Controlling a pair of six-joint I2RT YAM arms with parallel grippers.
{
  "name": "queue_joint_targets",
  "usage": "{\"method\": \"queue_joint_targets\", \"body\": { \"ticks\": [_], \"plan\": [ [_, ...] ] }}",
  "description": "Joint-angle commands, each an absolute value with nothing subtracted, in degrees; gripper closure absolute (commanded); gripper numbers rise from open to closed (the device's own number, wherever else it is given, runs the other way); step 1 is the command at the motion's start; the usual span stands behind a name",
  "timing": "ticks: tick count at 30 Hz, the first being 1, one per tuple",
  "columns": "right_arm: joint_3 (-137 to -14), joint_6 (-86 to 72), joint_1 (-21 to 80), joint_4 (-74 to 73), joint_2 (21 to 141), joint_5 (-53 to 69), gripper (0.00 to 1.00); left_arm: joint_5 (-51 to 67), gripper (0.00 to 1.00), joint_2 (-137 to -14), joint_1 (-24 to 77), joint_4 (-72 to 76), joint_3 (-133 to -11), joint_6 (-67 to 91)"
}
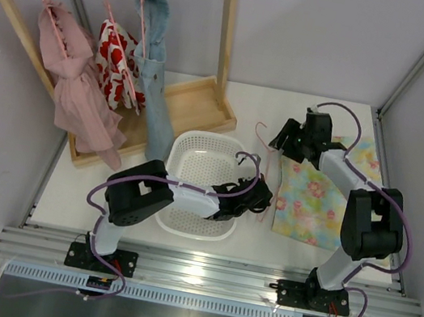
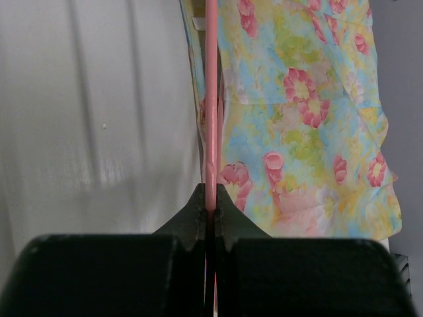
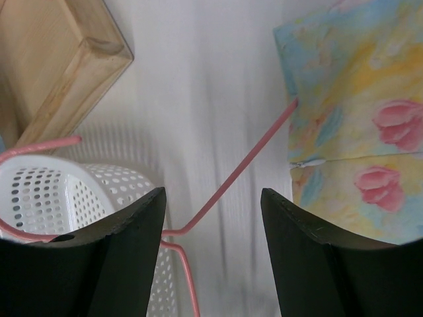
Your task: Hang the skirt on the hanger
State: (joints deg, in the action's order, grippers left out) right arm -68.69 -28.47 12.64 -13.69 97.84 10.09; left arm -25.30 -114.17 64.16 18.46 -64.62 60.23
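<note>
The skirt [image 1: 316, 197], pale yellow and turquoise with pink flowers, lies flat on the table at the right. The thin pink hanger [image 1: 267, 145] lies at its left edge. In the right wrist view one arm of the hanger [image 3: 244, 168] runs in under the skirt [image 3: 357, 125]. My left gripper [image 1: 264, 197] reaches across the basket and is shut on the hanger wire [image 2: 211, 99], with the skirt [image 2: 304, 119] just to its right. My right gripper [image 1: 285, 139] hovers open over the hanger's neck, the wire lying between its fingertips [image 3: 149, 205] untouched.
A white perforated basket [image 1: 201, 181] stands mid-table under my left arm. Behind it a wooden rack [image 1: 196, 106] holds a pink garment [image 1: 75, 93], a red-and-white one [image 1: 118, 64] and a denim one [image 1: 155, 83]. Walls close in left and right.
</note>
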Motion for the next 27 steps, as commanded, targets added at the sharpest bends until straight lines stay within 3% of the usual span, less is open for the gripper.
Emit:
{"method": "queue_joint_targets", "body": {
  "ticks": [1, 14, 21, 27],
  "plan": [
    [-66.28, -29.26, 13.88, -10.20, 94.58, 12.66, 0.34, -24.00, 1.00, -114.17, 64.77, 20.57, -65.13, 58.36],
    [-53.27, -37.27, 14.06, -4.66, 81.84, 8.62, 0.37, -23.82, 1.00, -113.64, 64.69, 21.27, -64.25, 58.01],
    [-52.38, -23.15, 15.81, -4.39, 79.80, 13.01, 0.36, -23.64, 1.00, -113.82, 64.69, 21.62, -64.16, 58.09],
    [-52.12, -17.41, 19.51, -4.57, 81.21, 7.74, 0.35, -23.47, 1.00, -113.82, 64.69, 21.71, -63.98, 58.36]
  ]
}}
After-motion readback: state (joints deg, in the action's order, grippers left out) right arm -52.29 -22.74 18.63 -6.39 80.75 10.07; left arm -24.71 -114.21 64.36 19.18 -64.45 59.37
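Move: The hanger's near arm, held by the left gripper, lies about 8 cm back from the right hand, roughly level sideways and 5 below. The skirt's middle is some 20 cm right and 11 back, 9 lower; the white basket is about 20 left and 15 back. From the left hand, that arm reaches some 6 cm ahead, and the skirt's middle is about 19 to the right and 4 ahead. Left keeps pinching the hanger; the open right draws back about 7 cm towards its near arm, then left. ##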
